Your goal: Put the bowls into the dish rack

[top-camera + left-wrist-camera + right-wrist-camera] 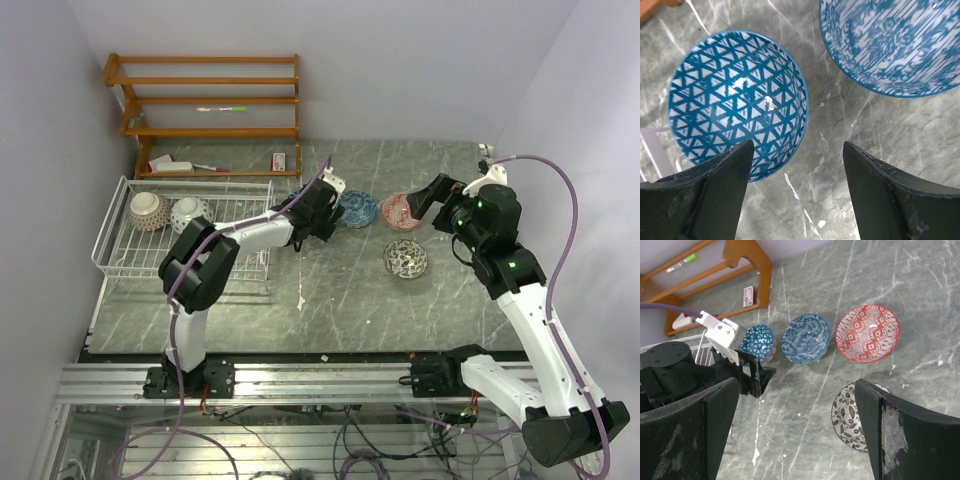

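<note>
In the left wrist view my left gripper [797, 165] hangs open just above a blue triangle-patterned bowl [737, 102]. Its left finger overlaps the bowl's near rim and nothing is held. A second blue bowl [895, 45] sits beside it. My right gripper [796, 390] is raised and wide open over the table. Below it lie a red bowl [867, 333] and a black-and-white bowl [847, 415]. The white wire dish rack [118, 258] stands at the left, with a tan-brown bowl [148, 210] and a pale bowl [190, 213] inside.
An orange-brown wooden shelf unit [210, 100] stands against the back wall, with small items on its lowest shelf. The blue and red bowls on the table form a row between the two arms. The rack's right end is close to my left arm.
</note>
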Tool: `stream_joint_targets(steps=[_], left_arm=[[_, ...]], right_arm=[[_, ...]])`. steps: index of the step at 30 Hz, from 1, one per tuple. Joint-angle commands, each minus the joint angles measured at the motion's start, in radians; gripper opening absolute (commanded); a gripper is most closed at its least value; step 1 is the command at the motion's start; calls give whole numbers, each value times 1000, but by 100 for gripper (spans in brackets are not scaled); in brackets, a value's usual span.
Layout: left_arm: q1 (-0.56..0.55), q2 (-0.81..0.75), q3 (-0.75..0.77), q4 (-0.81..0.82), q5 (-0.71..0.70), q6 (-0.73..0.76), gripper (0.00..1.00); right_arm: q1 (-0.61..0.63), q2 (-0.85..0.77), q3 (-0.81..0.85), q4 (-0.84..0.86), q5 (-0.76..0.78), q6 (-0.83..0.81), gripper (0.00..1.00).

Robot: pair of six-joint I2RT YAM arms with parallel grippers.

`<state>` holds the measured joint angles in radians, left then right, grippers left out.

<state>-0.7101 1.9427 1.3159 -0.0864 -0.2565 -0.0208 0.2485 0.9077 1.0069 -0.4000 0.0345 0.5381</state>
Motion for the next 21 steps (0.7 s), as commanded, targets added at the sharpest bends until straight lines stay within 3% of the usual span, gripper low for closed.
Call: stream_joint_targets(steps=[1,6,9,12,14,21], left_arm=[[3,52,48,31,22,21,81],[13,86,66,36,14,25,67],[14,89,69,37,13,21,47],[15,84,57,40,19,14,19],[13,75,45,45,27,12,8],[-31,-67,25,21,95,-9,7]], right_arm=[[-6,2,-28,20,11,-15,100],[-6,3,-28,20,26,-18,100],[-5,1,-31,25,32,-17,100],[-6,3,-35,27,31,-14,100],[-6,6,-36,30,30,-13,100],[-6,7,-38,33,32,-12,100]])
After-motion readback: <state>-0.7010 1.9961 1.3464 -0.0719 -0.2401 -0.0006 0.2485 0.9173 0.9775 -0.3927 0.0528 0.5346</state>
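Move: The near-right rim of the dark-blue triangle-patterned bowl is just below the left hand's open fingers; the bowl's middle is about 5 cm ahead, 4 cm left and 5 cm below. The lighter blue bowl stands about 5 cm ahead and 8 cm to the right, the red bowl about 4 cm ahead and 18 cm to the right, and the dish rack's middle some 31 cm left, almost level. From the right hand, the triangle-patterned bowl lies about 14 cm ahead, 24 cm left and 27 cm lower. The left hand sinks about 3 cm, with its fingers straddling the near-right rim of the triangle-patterned bowl, and eases roughly 1 cm forward as they close from wide open to nearly shut, pinching the rim with one finger inside the bowl and one outside. As the grip shuts it turns upward, rising some 1.5 cm from its lowest point, with hardly any turn of the wrist. ##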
